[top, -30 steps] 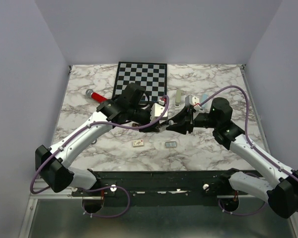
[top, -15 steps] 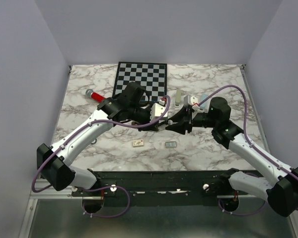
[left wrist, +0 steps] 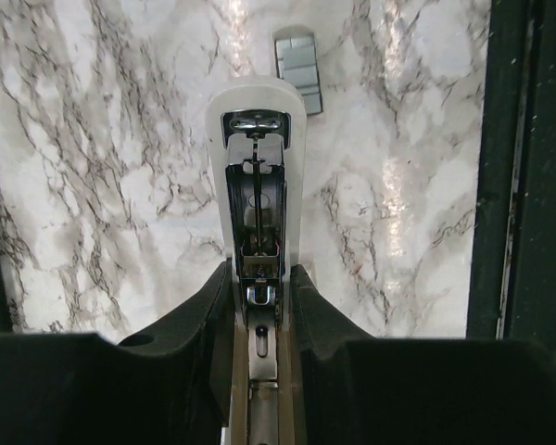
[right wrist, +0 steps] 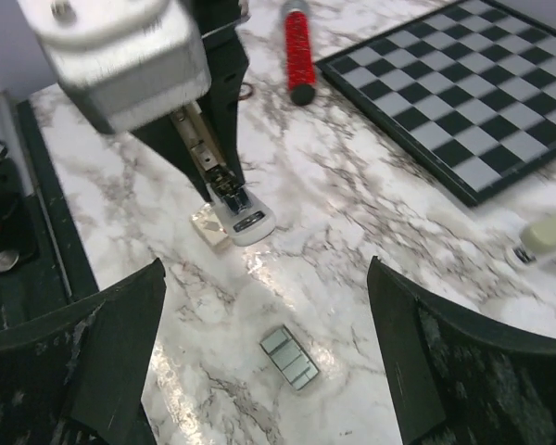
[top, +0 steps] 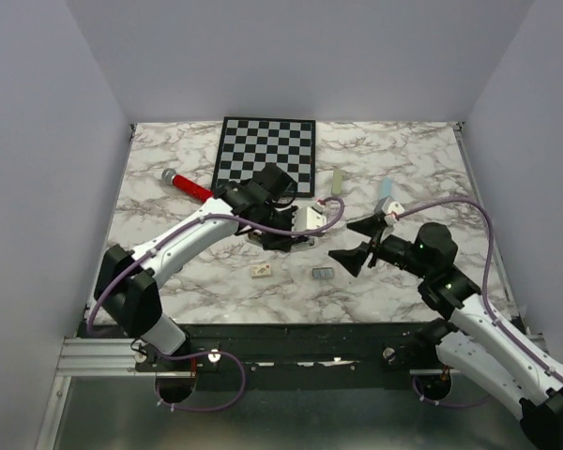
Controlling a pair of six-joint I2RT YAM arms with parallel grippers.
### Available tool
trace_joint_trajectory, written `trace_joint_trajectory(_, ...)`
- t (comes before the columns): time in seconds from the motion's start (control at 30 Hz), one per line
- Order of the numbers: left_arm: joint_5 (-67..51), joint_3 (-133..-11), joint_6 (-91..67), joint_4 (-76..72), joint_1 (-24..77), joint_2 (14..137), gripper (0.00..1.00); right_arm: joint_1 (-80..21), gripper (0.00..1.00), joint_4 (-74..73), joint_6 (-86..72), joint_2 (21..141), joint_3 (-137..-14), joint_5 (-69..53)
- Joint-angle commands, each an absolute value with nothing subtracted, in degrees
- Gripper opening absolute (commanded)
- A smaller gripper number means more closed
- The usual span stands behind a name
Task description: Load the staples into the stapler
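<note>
The stapler [left wrist: 256, 167] is white, and its open metal channel faces the left wrist camera. My left gripper [left wrist: 259, 278] is shut on the stapler's rear part and holds it above the table [top: 150, 234], nose pointing down at the marble. It also shows as the stapler [right wrist: 241, 218] and the stapler [top: 298, 223]. The staples [top: 323, 273], a small silvery-grey block, lie flat on the marble; in the wrist views they are the staples [left wrist: 297, 60] just beyond the stapler's nose and the staples [right wrist: 290, 357]. My right gripper [top: 358, 242] is open and empty, its jaws wide above the staples.
A small tan block [top: 260, 271] lies left of the staples, under the stapler's nose in the right wrist view. A red marker [top: 190, 185] and a chessboard [top: 267, 150] sit farther back. A pale bar [top: 337, 183] and a light-blue bar [top: 385, 190] lie at back right.
My right gripper has let go at the stapler, opened wide and drawn back toward the near right. The left arm has shifted slightly right, still holding the stapler.
</note>
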State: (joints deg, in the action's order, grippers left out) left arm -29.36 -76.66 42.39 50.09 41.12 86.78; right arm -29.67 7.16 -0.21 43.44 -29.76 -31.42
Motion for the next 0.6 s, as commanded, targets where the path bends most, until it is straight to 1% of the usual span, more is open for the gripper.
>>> trace_joint_trajectory(0.0,-19.8,-80.5,44.91,51.68,43.15,93.24,0.0,-29.88,0.96,3.18,-7.03,35.36,-24.89,-13.03)
trace_joint_trajectory(0.13,-16.09,-84.98,45.97,53.79,43.86,100.53,0.0,-29.88,0.97,-2.43,-10.45,31.13,-23.82,-7.31)
trace_joint_trajectory(0.27,-11.61,-87.71,46.41,55.27,45.08,107.9,0.0,-29.88,0.97,-5.71,-13.09,27.52,-23.38,-5.63)
trace_joint_trajectory(0.4,-7.92,-88.77,46.41,55.2,45.97,112.67,0.0,-29.88,0.97,-8.08,-14.41,24.44,-22.41,-4.84)
trace_joint_trajectory(0.5,-6.07,-89.29,46.58,55.46,46.14,115.22,0.03,-29.88,0.97,-9.93,-15.03,21.98,-21.89,-4.57)
trace_joint_trajectory(0.57,-4.84,-89.56,46.41,55.37,46.32,116.54,0.07,-29.88,0.97,-11.42,-15.12,20.66,-21.71,-4.13)
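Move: Beneath the left hand, which already holds the opened stapler, bare table lies about 5 cm ahead and some 15 cm down. From that hand the staples tray is roughly 8 cm right and 3 cm back, the small beige box 8 cm left and 3 cm back, both on the table. From the empty right hand, the stapler is about 9 cm left, level fore and aft, and 8 cm lower. Lowering the stapler fast towards the bare table, the left hand sinks about 13 cm while easing some 5 cm forward of the tray and beige box, keeping its grip as its fingers swing from slanting rightward to nearly straight down. The right hand, fingers still wide open, backs off rightward away from the stapler, sinking slightly and turning clockwise. ##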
